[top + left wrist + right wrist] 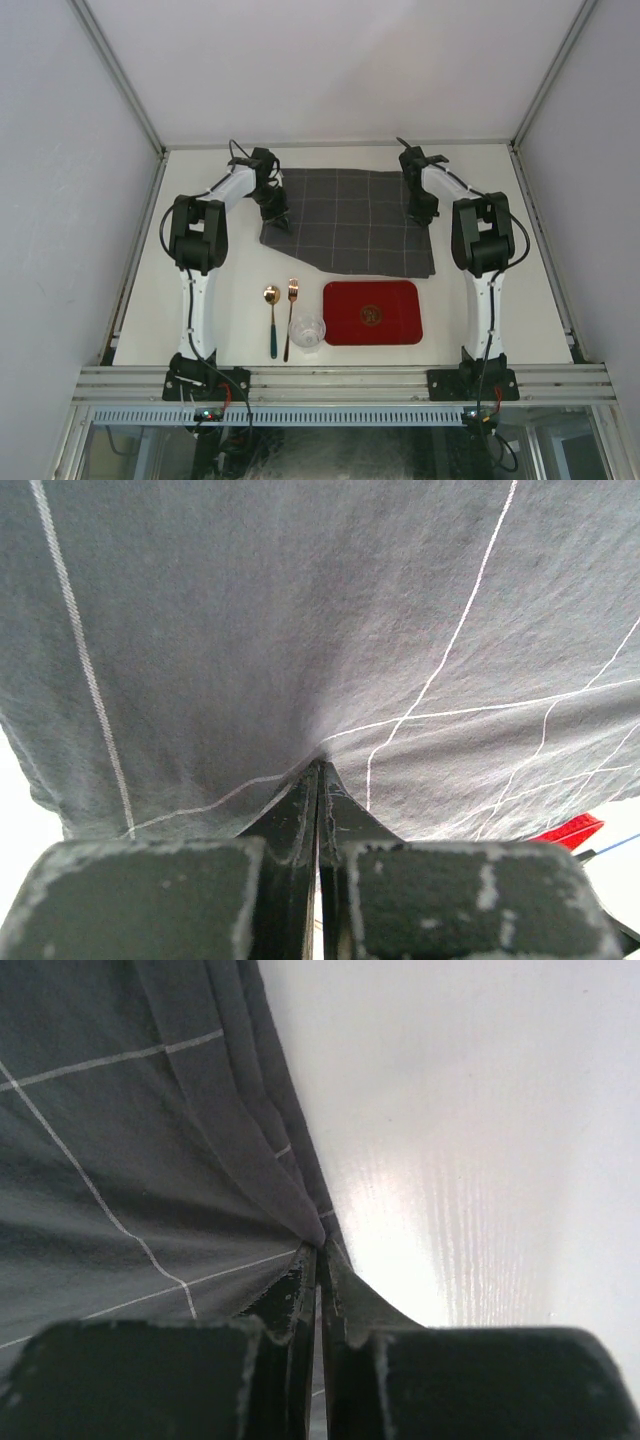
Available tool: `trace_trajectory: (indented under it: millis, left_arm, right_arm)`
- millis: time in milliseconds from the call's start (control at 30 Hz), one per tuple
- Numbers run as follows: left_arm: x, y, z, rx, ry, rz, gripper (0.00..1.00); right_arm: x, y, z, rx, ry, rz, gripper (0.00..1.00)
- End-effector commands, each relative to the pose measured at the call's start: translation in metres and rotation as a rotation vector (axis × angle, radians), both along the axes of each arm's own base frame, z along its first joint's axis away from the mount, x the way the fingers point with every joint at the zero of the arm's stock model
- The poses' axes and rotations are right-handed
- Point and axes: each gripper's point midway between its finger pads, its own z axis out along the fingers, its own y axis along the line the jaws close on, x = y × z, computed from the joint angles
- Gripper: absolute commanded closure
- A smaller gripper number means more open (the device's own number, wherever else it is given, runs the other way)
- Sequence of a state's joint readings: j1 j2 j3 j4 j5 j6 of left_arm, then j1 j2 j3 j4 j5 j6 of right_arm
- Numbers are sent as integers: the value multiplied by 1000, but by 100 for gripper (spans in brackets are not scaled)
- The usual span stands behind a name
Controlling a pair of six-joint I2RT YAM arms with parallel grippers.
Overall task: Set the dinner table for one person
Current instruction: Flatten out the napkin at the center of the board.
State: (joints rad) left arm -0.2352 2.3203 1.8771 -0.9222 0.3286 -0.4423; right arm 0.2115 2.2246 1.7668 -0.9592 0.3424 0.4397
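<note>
A dark grey checked cloth lies spread across the far middle of the off-white dinner table. My left gripper is shut on the cloth's left edge, which bunches at the tips. My right gripper is shut on the cloth's right edge; folds of fabric gather at its tips. Nearer the front lie a red tray, a gold spoon with a dark handle, a gold fork and a clear glass bowl.
An aluminium rail runs along the near edge of the table, between the two arm bases. White walls with metal posts close in the table on the left, right and back. A corner of the red tray shows under the cloth in the left wrist view.
</note>
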Motion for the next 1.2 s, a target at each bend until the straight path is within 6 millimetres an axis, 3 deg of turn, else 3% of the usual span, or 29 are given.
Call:
trace_trajectory:
  millis: [0, 267, 367, 467, 700, 833, 1033, 1133, 1167]
  left_arm:
    - [-10, 12, -9, 64, 16, -12, 100]
    - [-11, 12, -9, 62, 18, -13, 100]
    - [-11, 12, -9, 61, 17, -12, 100]
    - [-11, 12, -8, 61, 15, -13, 100]
    - [-7, 14, 0, 70, -10, -13, 100]
    - [-2, 16, 13, 78, -50, -15, 99]
    - [9, 16, 40, 74, -128, -22, 74]
    - [13, 14, 45, 62, -140, -25, 67]
    - [13, 14, 46, 58, -141, -25, 66]
  right_arm:
    - [10, -31, 18, -94, -24, -27, 100]
    - [9, -34, 11, -94, -1, -27, 100]
    - [7, -35, 7, -100, 13, -26, 89]
    - [5, -36, 7, -111, 13, -29, 68]
    - [14, -32, 34, -93, -62, -31, 38]
    - [17, -19, 50, -41, -100, -11, 30]
    - [20, 19, 67, 48, -150, 67, 20]
    - [20, 44, 75, 104, -167, 121, 2]
    - [19, 53, 77, 121, -172, 140, 1]
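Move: Both shut hands are on the napkin, about level with its middle: that middle lies some 15 cm to the left hand's right and some 21 cm to the right hand's left, barely below either. The red tray is about 20 cm right of the left hand and 23 cm back. The fork is 2 cm to that hand's right and 24 cm back; the glass 5 cm right and 27 cm back. Still pinching the napkin's right edge, the right hand tugs it about 1 cm to the right, then opens and lets go while drifting another 2 cm right. It swings back left by some 4 cm, rising to about 3 cm, nearly wide open. The left hand keeps the cloth held until late, then opens about a third and lifts off about 1 cm, easing left. ##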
